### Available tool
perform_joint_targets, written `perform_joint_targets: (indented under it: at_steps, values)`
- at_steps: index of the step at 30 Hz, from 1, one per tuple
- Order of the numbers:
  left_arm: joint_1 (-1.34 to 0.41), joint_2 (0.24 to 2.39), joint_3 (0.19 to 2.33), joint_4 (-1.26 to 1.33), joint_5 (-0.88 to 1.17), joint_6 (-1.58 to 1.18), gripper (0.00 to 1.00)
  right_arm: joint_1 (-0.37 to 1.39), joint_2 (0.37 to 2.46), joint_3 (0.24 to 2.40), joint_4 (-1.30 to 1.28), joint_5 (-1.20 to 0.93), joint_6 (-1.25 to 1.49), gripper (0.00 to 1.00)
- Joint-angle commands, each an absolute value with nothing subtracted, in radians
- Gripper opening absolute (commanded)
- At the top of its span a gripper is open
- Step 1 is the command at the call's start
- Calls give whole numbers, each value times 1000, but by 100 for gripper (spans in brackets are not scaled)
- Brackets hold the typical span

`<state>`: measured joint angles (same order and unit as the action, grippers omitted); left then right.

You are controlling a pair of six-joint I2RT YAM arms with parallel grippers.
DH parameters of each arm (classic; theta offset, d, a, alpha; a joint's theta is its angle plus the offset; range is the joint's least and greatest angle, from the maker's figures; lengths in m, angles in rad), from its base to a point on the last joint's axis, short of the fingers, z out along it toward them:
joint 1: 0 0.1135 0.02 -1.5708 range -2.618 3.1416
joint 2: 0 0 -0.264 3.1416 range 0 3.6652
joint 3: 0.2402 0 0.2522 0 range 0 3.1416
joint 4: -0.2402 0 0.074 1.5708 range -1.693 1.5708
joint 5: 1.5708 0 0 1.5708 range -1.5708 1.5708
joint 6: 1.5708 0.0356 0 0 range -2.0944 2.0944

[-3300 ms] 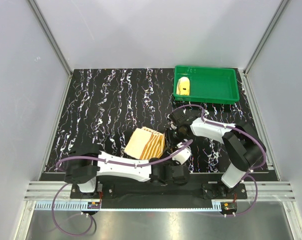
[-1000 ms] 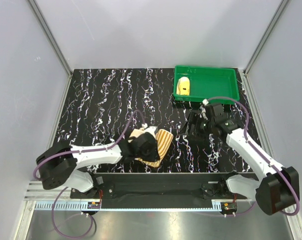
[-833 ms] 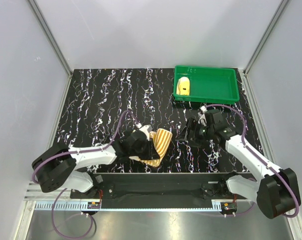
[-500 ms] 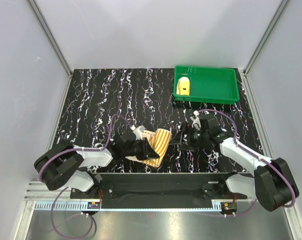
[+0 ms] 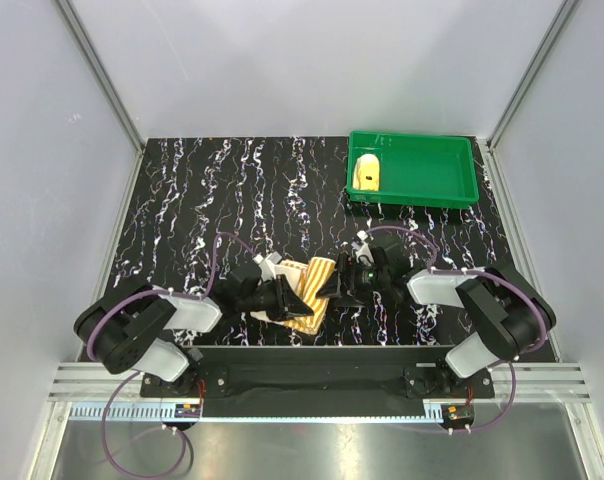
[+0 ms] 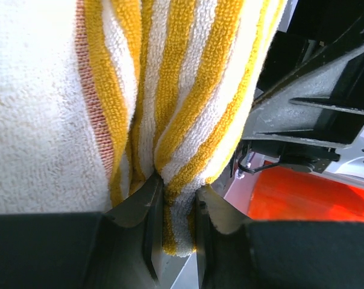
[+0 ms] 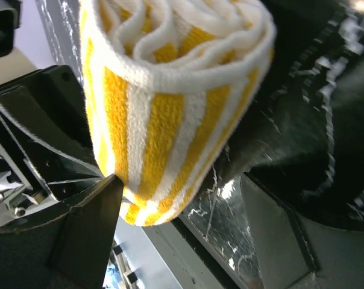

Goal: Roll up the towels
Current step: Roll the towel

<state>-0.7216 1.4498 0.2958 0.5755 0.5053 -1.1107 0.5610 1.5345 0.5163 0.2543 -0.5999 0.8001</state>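
The striped towel (image 5: 315, 283) sits partly bunched near the front middle of the table. My left gripper (image 5: 285, 297) comes at it from the left and is shut on a fold of its edge. In the left wrist view the yellow-and-white fold (image 6: 182, 108) is pinched between the two fingers, at the gripper's (image 6: 178, 195) tips. My right gripper (image 5: 344, 280) is at the towel's right side, open. In the right wrist view the rolled striped end (image 7: 170, 90) hangs just above and between the spread fingers (image 7: 91, 208), with the gripper (image 7: 182, 201) untouched by it. The plain yellow towel (image 5: 366, 173) lies rolled in the tray.
The green tray (image 5: 422, 178) stands at the back right of the black marbled table (image 5: 202, 200). Grey walls enclose the table on three sides. The metal rail with both arm bases (image 5: 312, 375) runs along the near edge.
My right arm has swung left and down from mid-table until its open jaws reach the striped towel. The left gripper kept its hold and drew the towel slightly left.
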Motion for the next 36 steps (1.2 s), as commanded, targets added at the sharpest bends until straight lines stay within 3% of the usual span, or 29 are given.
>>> perform_joint_targets:
  at_steps: [1, 7, 10, 11, 12, 15, 18, 27, 36]
  values:
    - [-710, 1529, 230, 518, 531, -1109, 13, 601, 1607, 540, 357, -566, 798, 86]
    - [-698, 1583, 218, 577, 549, -1128, 13, 638, 1664, 558, 403, -560, 810, 84]
    - [-696, 1578, 230, 537, 541, -1105, 20, 641, 1683, 554, 425, -566, 818, 72]
    - [-696, 1577, 236, 529, 538, -1100, 23, 644, 1684, 554, 428, -566, 815, 63]
    - [-698, 1571, 241, 506, 537, -1095, 31, 646, 1684, 554, 428, -566, 819, 59]
    - [-696, 1543, 255, 444, 517, -1072, 41, 647, 1677, 554, 419, -557, 818, 46]
    - [-699, 1482, 296, 292, 454, -1016, 48, 647, 1671, 560, 393, -548, 819, 41]
    - [-787, 1220, 511, -314, 71, -815, 55, 649, 1605, 659, 71, -462, 747, 37]
    - [-963, 1178, 731, -580, -286, -799, 57, 676, 1598, 798, -251, -397, 660, 38]
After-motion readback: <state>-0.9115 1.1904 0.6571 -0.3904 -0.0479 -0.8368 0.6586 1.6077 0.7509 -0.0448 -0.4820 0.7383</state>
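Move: The towel's striped roll, lying roughly fore and aft, is what the open right hand goes for: its middle lies about 5 cm to that hand's left, 1 cm nearer the robot and about at finger height. The still unrolled, folded part of the towel lies flat some 15 cm to the right hand's left, level with it. The left hand already pinches the roll's near end, the roll's middle being about 3 cm ahead and 4 cm to its right, at roughly its height. The right fingers close on the roll's right side low down, after the hand slides about 3 cm left against it; then they keep their pinch while tipping slightly further down. Once they have gripped, the left hand, first pressing a touch lower, opens, comes free of the near end and draws off left about 5 cm and up a little, its fingers swinging some 35 degrees to point steeply down. ##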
